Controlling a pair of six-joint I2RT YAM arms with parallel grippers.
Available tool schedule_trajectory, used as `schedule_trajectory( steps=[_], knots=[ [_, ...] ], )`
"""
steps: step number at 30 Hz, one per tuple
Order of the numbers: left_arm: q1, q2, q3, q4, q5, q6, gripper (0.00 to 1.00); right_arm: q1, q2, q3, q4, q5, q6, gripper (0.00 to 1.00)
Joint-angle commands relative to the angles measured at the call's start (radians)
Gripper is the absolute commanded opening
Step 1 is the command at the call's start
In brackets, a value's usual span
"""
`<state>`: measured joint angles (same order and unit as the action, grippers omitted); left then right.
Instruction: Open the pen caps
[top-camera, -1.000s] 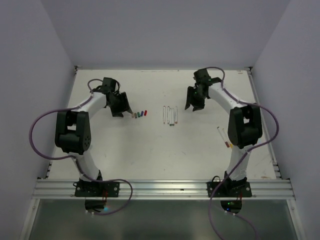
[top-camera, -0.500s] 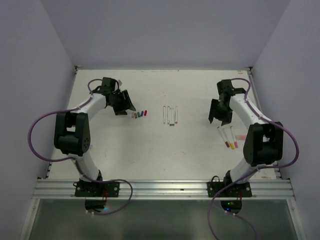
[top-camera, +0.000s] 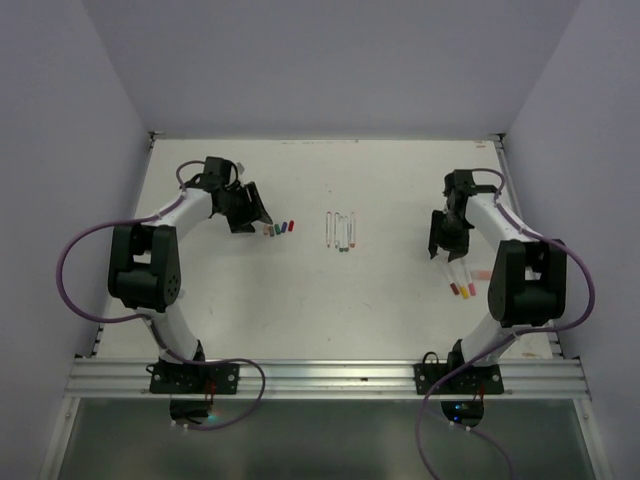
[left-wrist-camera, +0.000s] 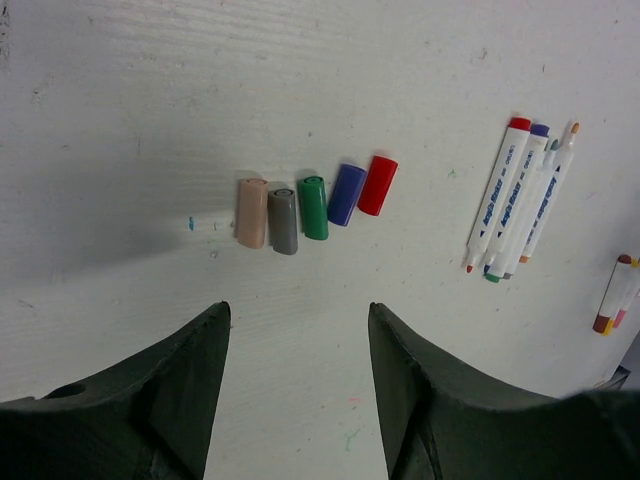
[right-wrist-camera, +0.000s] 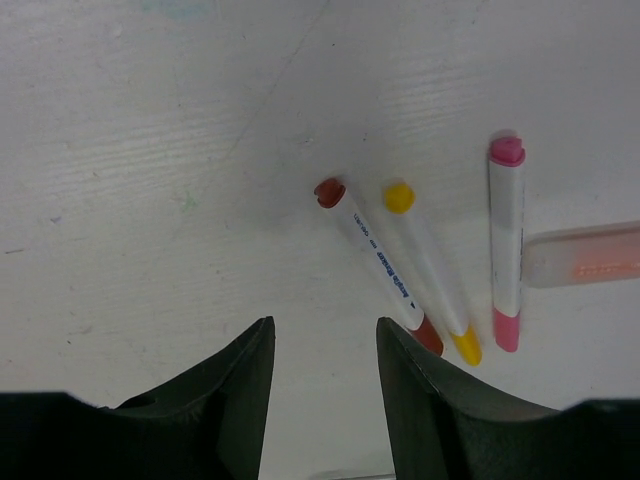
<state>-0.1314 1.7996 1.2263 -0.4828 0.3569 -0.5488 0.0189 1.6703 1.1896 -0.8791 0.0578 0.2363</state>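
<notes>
Several loose pen caps (left-wrist-camera: 314, 207) lie in a row, beige, grey, green, blue and red, just beyond my left gripper (left-wrist-camera: 298, 312), which stands open with nothing between its fingers. In the top view the row of caps (top-camera: 279, 228) lies right of the left gripper (top-camera: 252, 212). Three capped pens (right-wrist-camera: 430, 270) lie ahead and right of my open, empty right gripper (right-wrist-camera: 325, 325), with a dark red cap (right-wrist-camera: 428, 335), a yellow cap (right-wrist-camera: 465, 347) and a pink cap (right-wrist-camera: 506, 328). The top view shows the right gripper (top-camera: 440, 245) just above those pens (top-camera: 458, 278).
Several uncapped pens (top-camera: 342, 230) lie side by side at the table's middle, and in the left wrist view these pens (left-wrist-camera: 520, 200) are at the right. A blurred pale pink shape (right-wrist-camera: 585, 255) sits at the right edge of the right wrist view. The table's right edge (top-camera: 530, 250) is close to the right arm.
The right arm has swung from beside the uncapped pens in the middle to over the three capped pens at the right. The left gripper has barely shifted.
</notes>
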Motion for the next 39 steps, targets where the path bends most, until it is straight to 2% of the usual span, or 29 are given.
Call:
schedule_trajectory(
  steps=[1, 25, 31, 34, 36, 39],
  knots=[
    [-0.002, -0.031, -0.004, 0.033, 0.017, -0.014, 0.61, 0.000, 0.023, -0.021, 0.034, -0.024, -0.048, 0.48],
    [-0.002, -0.094, -0.076, 0.073, 0.001, -0.042, 0.63, -0.016, 0.134, -0.065, 0.084, 0.037, -0.138, 0.44],
    [-0.002, -0.105, -0.079, 0.067, -0.013, -0.040, 0.63, -0.016, 0.169, -0.058, 0.075, -0.018, -0.149, 0.32],
    [-0.002, -0.109, -0.079, 0.059, -0.019, -0.039, 0.63, -0.016, 0.192, -0.048, 0.066, -0.042, -0.152, 0.18],
    [-0.002, -0.117, -0.080, 0.050, -0.024, -0.036, 0.63, -0.014, 0.200, -0.045, 0.063, -0.046, -0.149, 0.02],
    [-0.002, -0.135, -0.080, 0.035, -0.039, -0.030, 0.63, -0.016, 0.201, -0.012, 0.049, -0.050, -0.129, 0.00]
  ],
)
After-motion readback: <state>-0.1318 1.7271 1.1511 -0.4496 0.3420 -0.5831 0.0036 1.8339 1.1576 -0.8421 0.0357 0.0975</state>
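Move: The brown-capped marker lies slanted on the table with its middle about 3 cm back and 3 cm to the right of the right hand, some 5 cm below. The yellow-capped marker is roughly 3 cm back and 7 cm right, the pink-capped one about 3 cm back and 10 cm right, both at that same depth. From the left hand the brown-capped marker lies far off, roughly 57 cm right, 12 cm back and 6 cm lower. The brown-capped marker is what the right hand sinks onto: about 5 cm down, easing slightly back, while the fingers tip some 10 degrees to point straight down and the wrist turns a little counter-clockwise. Half open on the way down, the fingers shut late, almost fully, and pinch the marker's white barrel from both sides. ##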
